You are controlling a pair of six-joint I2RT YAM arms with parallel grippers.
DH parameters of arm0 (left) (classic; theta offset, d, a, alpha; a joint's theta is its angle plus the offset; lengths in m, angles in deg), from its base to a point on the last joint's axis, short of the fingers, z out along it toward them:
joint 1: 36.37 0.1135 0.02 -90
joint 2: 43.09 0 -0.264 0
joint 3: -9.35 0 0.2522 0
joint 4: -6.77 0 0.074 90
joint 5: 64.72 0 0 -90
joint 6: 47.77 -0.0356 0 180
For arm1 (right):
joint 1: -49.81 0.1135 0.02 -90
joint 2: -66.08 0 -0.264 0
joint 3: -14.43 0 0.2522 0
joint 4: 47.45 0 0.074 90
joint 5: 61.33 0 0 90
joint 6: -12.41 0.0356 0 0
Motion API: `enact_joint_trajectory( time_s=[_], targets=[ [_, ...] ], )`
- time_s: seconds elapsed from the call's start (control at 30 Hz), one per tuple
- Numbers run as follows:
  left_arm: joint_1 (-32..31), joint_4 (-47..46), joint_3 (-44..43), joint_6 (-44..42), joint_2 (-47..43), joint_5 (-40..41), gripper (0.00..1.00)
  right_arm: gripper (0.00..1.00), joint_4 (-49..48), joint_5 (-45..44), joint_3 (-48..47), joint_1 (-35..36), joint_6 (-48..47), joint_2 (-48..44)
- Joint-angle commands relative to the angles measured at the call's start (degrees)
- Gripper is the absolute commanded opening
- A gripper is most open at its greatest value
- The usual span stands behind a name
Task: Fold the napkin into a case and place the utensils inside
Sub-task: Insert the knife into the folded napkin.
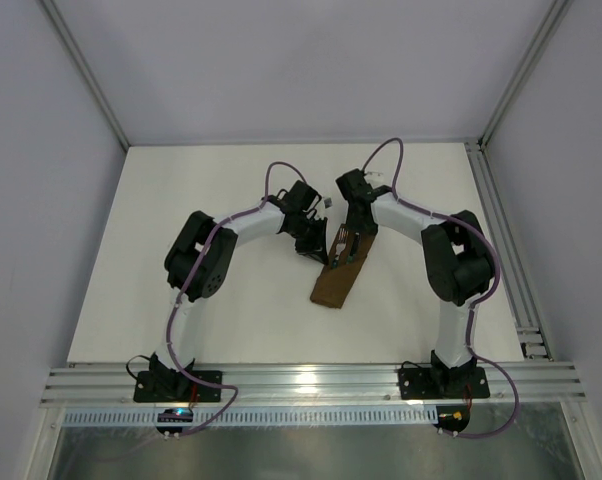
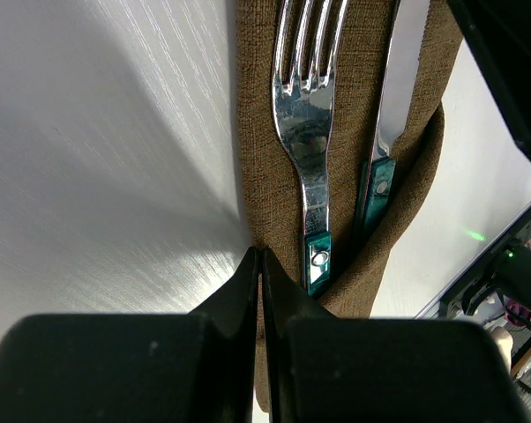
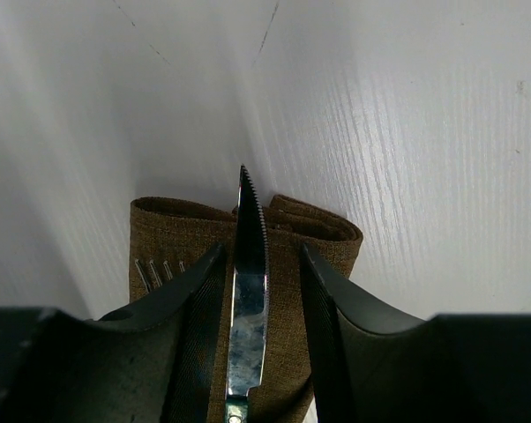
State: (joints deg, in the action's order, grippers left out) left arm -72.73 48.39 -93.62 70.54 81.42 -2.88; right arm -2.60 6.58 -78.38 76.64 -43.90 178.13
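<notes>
The brown napkin [image 1: 337,287] lies folded into a narrow case [image 2: 257,106] in the middle of the table. A fork [image 2: 305,132] and a knife [image 2: 402,70] lie side by side on it, their teal handles tucked under the pocket's lip. My left gripper [image 2: 262,256] is shut, its tips pinched at the left end of that lip. My right gripper [image 3: 261,248] stands open astride the knife blade [image 3: 248,308], with a gap on each side. The blade's serrated tip reaches past the cloth's far edge. Fork tines [image 3: 155,271] peek out by its left finger.
The white table [image 1: 170,202] runs out around the napkin. Both arms meet at the cloth, left gripper [image 1: 311,248] and right gripper close together. An aluminium rail [image 1: 501,240] runs along the right side, and grey walls enclose the table.
</notes>
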Motion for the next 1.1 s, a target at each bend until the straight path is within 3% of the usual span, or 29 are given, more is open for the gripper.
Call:
enact_joint_trajectory(
  time_s=[0.0,0.6,1.07],
  targets=[
    [0.15,-1.23,-0.26,0.51,-2.95,-1.19,0.00,0.43,-1.30,0.64,0.47,-0.02,1.64,0.71],
    [0.06,-1.49,-0.26,0.78,-3.39,-1.19,0.00,0.15,-1.91,0.64,2.58,1.12,3.83,-0.78],
    [0.06,-2.11,-0.18,1.48,-3.31,-1.19,0.00,0.14,-1.03,-1.99,6.89,3.75,7.44,-6.40]
  ],
)
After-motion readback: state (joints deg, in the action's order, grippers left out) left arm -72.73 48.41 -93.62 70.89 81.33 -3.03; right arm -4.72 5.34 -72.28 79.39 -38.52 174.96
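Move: The right hand's open fingers straddle the knife's blade low over the napkin; the knife's middle lies about 4 cm back, 1 cm left and some 2 cm below. The fork's middle is roughly 5 cm back and 5 cm left of the hand, and the napkin pocket's mouth, where both handles enter, about 8 cm back and 3 cm left. From the left hand, at the napkin's left edge, the knife's middle is around 3 cm ahead and 6 cm right. The right fingers close on the knife's blade from both sides as the hand sinks about 1 cm. Keeping that grip, the hand then draws back some 2.5 cm, quickening at the end and drifting slightly left, towards the pocket's mouth. The left hand stays put, its fingertips still shut and resting on the napkin's left edge. ##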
